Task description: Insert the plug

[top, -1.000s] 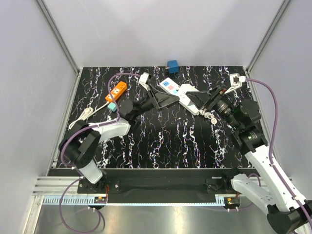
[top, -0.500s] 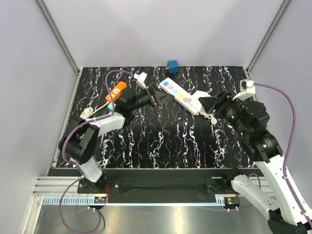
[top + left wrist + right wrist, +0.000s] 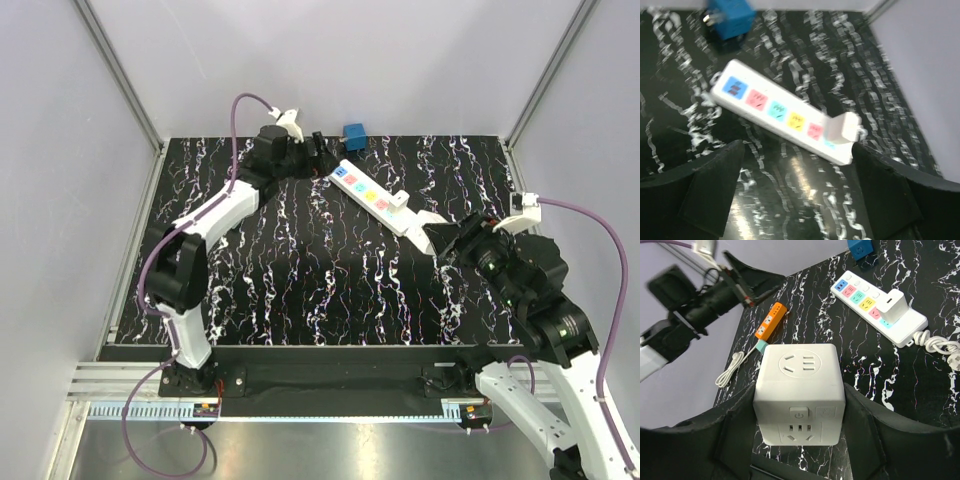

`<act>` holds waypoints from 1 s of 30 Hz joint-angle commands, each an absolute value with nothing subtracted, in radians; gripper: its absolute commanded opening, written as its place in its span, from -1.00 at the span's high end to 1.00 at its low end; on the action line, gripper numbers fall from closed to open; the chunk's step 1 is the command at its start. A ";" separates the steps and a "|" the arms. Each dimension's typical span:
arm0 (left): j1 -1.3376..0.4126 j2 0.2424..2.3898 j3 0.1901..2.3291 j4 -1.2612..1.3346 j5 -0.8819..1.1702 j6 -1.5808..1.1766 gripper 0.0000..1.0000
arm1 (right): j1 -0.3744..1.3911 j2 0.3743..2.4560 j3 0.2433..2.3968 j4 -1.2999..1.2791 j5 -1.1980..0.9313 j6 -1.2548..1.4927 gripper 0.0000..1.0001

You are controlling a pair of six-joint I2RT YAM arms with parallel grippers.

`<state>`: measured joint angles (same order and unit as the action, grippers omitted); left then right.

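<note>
A white power strip (image 3: 372, 197) (image 3: 774, 111) (image 3: 875, 305) with coloured sockets lies at the back middle of the table. A white plug (image 3: 842, 131) (image 3: 892, 305) (image 3: 400, 200) stands in a socket near its cord end. My left gripper (image 3: 320, 152) (image 3: 797, 195) hovers at the back, just left of the strip, open and empty. The right gripper (image 3: 445, 240) (image 3: 800, 405) is shut on a white cube socket (image 3: 800, 390), held off the strip's right end. The cube is hidden in the top view.
A blue cube (image 3: 354, 135) (image 3: 730, 17) sits at the back edge beside the strip. The strip's coiled cord (image 3: 940, 346) lies at its right end. An orange strip (image 3: 771, 320) and a white cable (image 3: 732, 371) lie at the left. Grey walls enclose the table.
My left arm swung from the table's middle out to the back edge near the blue cube. The right gripper drew back toward the near right, still holding the cube socket.
</note>
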<state>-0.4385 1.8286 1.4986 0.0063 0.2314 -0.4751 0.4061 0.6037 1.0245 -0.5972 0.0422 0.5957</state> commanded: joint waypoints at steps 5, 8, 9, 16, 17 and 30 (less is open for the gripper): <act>-0.379 2.091 1.736 -0.075 0.140 -0.515 -0.64 | 0.410 0.542 1.055 -0.618 0.064 0.597 1.00; -0.374 2.175 1.845 -0.115 0.075 -0.547 -0.50 | 0.410 0.540 1.046 -0.615 0.060 0.604 1.00; -0.374 2.190 1.867 -0.138 0.057 -0.552 -0.48 | 0.410 0.541 1.043 -0.615 0.055 0.606 1.00; -0.373 2.301 2.002 -0.195 -0.072 -0.572 -0.51 | 0.410 0.572 1.045 -0.592 0.058 0.601 1.00; -0.373 2.316 2.014 -0.193 -0.066 -0.572 -0.51 | 0.410 0.575 1.043 -0.583 0.058 0.603 1.00; -0.348 2.536 2.152 -0.003 0.143 -0.670 -0.46 | 0.410 0.589 1.028 -0.560 0.040 0.592 1.00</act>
<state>-0.3595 2.5126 2.0708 -0.0769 0.0895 -0.6147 0.4061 0.5819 1.0241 -0.6476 0.0410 0.5957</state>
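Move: The left hand's target, the power strip's outer end, lies some 18 cm ahead, 4 cm to the right and 20 cm below. The white plug on the strip is about level with the hand and 17 cm right; the blue block stands roughly 31 cm ahead and 7 cm right, both also low. From the right hand, still holding the white cube, that strip end is about 44 cm ahead, 15 cm left and 31 cm below. The left hand drops some 17 cm and reaches 14 cm forward to the strip's outer end, fingers partly closing. ##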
